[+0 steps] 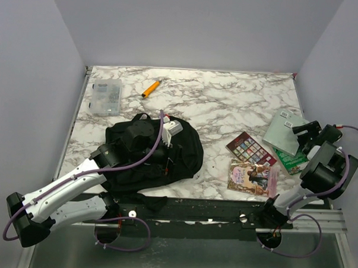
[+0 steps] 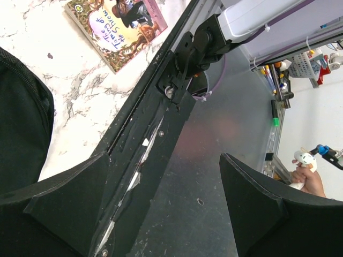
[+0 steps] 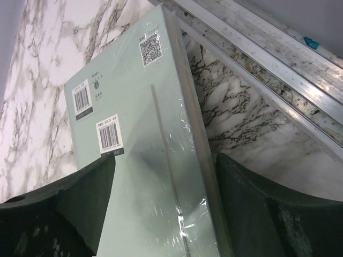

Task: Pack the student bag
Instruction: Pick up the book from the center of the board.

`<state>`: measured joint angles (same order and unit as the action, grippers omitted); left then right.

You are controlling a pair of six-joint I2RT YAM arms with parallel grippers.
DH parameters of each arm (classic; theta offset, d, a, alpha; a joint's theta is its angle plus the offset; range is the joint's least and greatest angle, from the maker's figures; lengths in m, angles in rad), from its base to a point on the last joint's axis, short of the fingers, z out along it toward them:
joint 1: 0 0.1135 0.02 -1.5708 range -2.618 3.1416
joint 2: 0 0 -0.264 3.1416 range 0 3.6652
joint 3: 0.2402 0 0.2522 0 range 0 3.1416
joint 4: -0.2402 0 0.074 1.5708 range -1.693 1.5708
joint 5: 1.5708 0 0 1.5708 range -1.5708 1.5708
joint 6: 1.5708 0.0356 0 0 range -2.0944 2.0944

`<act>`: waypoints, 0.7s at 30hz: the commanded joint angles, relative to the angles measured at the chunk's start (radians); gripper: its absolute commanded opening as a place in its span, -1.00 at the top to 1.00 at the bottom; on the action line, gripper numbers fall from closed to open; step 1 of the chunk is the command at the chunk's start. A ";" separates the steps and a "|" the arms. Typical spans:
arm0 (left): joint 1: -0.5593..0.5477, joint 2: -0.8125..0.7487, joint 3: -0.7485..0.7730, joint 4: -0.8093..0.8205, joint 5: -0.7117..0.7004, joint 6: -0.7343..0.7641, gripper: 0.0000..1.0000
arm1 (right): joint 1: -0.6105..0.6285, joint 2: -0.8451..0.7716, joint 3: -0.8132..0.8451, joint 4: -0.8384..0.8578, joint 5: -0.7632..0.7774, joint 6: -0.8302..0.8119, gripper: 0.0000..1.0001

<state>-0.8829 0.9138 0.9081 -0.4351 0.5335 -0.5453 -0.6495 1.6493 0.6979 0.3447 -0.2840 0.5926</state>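
The student bag [image 1: 154, 154] is a large black backpack lying flat at the table's front left; its edge shows in the left wrist view [image 2: 21, 134]. My left gripper [image 1: 166, 151] hovers over the bag, pointing toward the table's front edge. It stands open [image 2: 163, 155] with nothing between its fingers. At the right edge, my right gripper [image 1: 302, 132] is open [image 3: 165, 158] astride the long side of a pale green shrink-wrapped book [image 3: 134, 139] [image 1: 284, 131]. One finger [image 3: 80, 198] is over the cover, and the other [image 3: 257, 198] is beside the edge over the marble.
Near the front right lie a picture book [image 1: 252, 176] [image 2: 118, 27] and a colour-swatch booklet [image 1: 251, 149]. A dark green book [image 1: 290, 161] sits under the pale one. An orange marker [image 1: 150, 88] and a clear plastic box [image 1: 105, 97] rest at the back left. Metal rails [image 3: 278, 80] border the table.
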 commanded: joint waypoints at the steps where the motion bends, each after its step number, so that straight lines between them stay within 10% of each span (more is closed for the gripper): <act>1: 0.005 0.009 0.022 0.021 0.032 -0.007 -0.72 | -0.001 0.075 -0.028 0.079 -0.068 0.083 -0.56; 21: 0.013 0.000 0.019 0.032 -0.001 -0.006 -0.72 | 0.087 -0.016 0.012 0.106 -0.123 0.137 0.83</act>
<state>-0.8780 0.9257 0.9081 -0.4328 0.5346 -0.5461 -0.5789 1.6920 0.6743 0.5732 -0.3904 0.7624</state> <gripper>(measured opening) 0.860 0.286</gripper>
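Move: The book lies almost flat with its right-hand edge between the right hand's open fingers; its middle is about 8 cm to the left, level with the hand or 1 cm nearer, and some 3 cm lower. The green notebook, half under it, is about 9 cm back and 6 cm left of the hand. The colour chart is roughly 21 cm left and 7 cm back. From the left hand, the book lies about 26 cm ahead, 43 cm right and 23 cm below. The book's right-hand edge is pinched by the right hand: still reaching forward and sinking about 1 cm, its fingers close around the edge, one on the cover and one beneath. Forward travel, some 4 cm in all, goes on as the hand then swings nearly 4 cm left and rises about 3.5 cm, fingertips tipping up some 10 degrees. ##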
